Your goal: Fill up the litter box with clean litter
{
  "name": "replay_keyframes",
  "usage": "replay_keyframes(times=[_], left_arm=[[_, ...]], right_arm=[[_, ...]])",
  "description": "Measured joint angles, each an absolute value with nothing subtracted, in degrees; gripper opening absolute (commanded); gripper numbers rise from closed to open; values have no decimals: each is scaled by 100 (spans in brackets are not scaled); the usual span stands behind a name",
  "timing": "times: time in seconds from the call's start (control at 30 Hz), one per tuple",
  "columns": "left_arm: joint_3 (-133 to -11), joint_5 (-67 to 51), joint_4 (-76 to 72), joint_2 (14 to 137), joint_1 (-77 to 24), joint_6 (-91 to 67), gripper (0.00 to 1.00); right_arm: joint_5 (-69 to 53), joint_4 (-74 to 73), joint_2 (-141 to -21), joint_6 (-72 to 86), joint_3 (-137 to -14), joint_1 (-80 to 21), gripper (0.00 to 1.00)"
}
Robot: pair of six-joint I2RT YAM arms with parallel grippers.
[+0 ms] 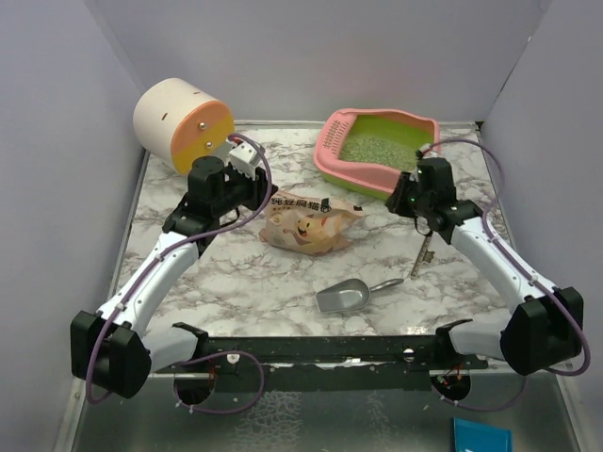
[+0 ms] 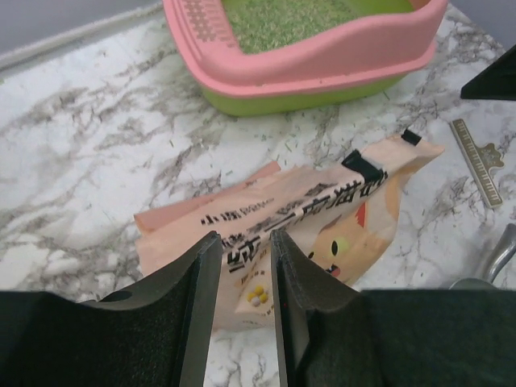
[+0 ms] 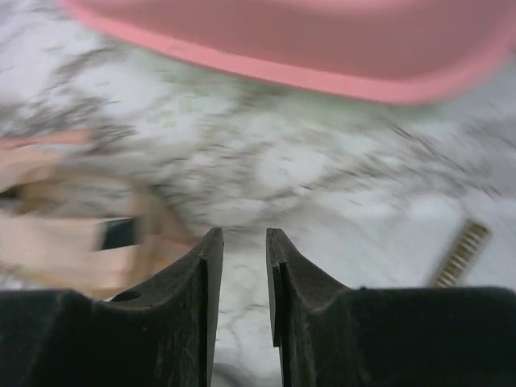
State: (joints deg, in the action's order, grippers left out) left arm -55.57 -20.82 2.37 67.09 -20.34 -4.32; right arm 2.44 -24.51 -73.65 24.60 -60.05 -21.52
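The litter box point(image 1: 332, 141), pink-rimmed with a lime-green basin, stands at the back right. Clean litter point(image 1: 377, 149) lies in it as pale green granules and also shows in the left wrist view point(image 2: 282, 20). The beige cat-printed bag point(image 1: 311, 224) lies flat on the marble in front of the box. My left gripper point(image 2: 246, 238) hovers just left of the bag point(image 2: 322, 218), jaws apart with nothing between them. My right gripper point(image 3: 244, 234) is open over bare marble, between the bag point(image 3: 56, 242) and the box wall point(image 3: 322, 40). That view is blurred.
A cream-and-orange cylinder point(image 1: 182, 124) lies at the back left, behind my left arm. A grey metal scoop point(image 1: 347, 297) rests near the front centre. A slim metal clip point(image 1: 423, 252) lies under my right forearm. Grey walls close in three sides of the table.
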Motion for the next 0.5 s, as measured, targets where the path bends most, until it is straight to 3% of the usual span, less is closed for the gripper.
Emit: replay_keyframes(times=[0.2, 0.5], left_arm=[[-5085, -1916, 582, 6617, -2034, -569, 34], [-5048, -1905, 650, 6473, -2034, -574, 34]], right_arm=[[366, -2777, -6958, 3358, -4678, -290, 28], [414, -2961, -6652, 3929, -4099, 849, 29]])
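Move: The comb-like strip lies about 15 cm to the right of the right hand, 7 cm back and 18 cm below it. From that same hand the litter box is some 25 cm straight ahead, the scoop's middle about 20 cm back and 8 cm left, and the litter bag about 24 cm left and 3 cm ahead. From the left hand, the bag lies roughly 11 cm right, 2 cm ahead and 22 cm down; the strip is about 49 cm right and 7 cm back. Swinging quickly right, about 17 cm, while sinking some 10 cm and drawing back a little, the right hand leaves the space between bag and litter box and comes low over the comb-like strip, turning some 40 degrees clockwise and tipping further down, its fingers still slightly open. The left hand, also still part open, eases down about 4 cm and slightly back beside the bag. ##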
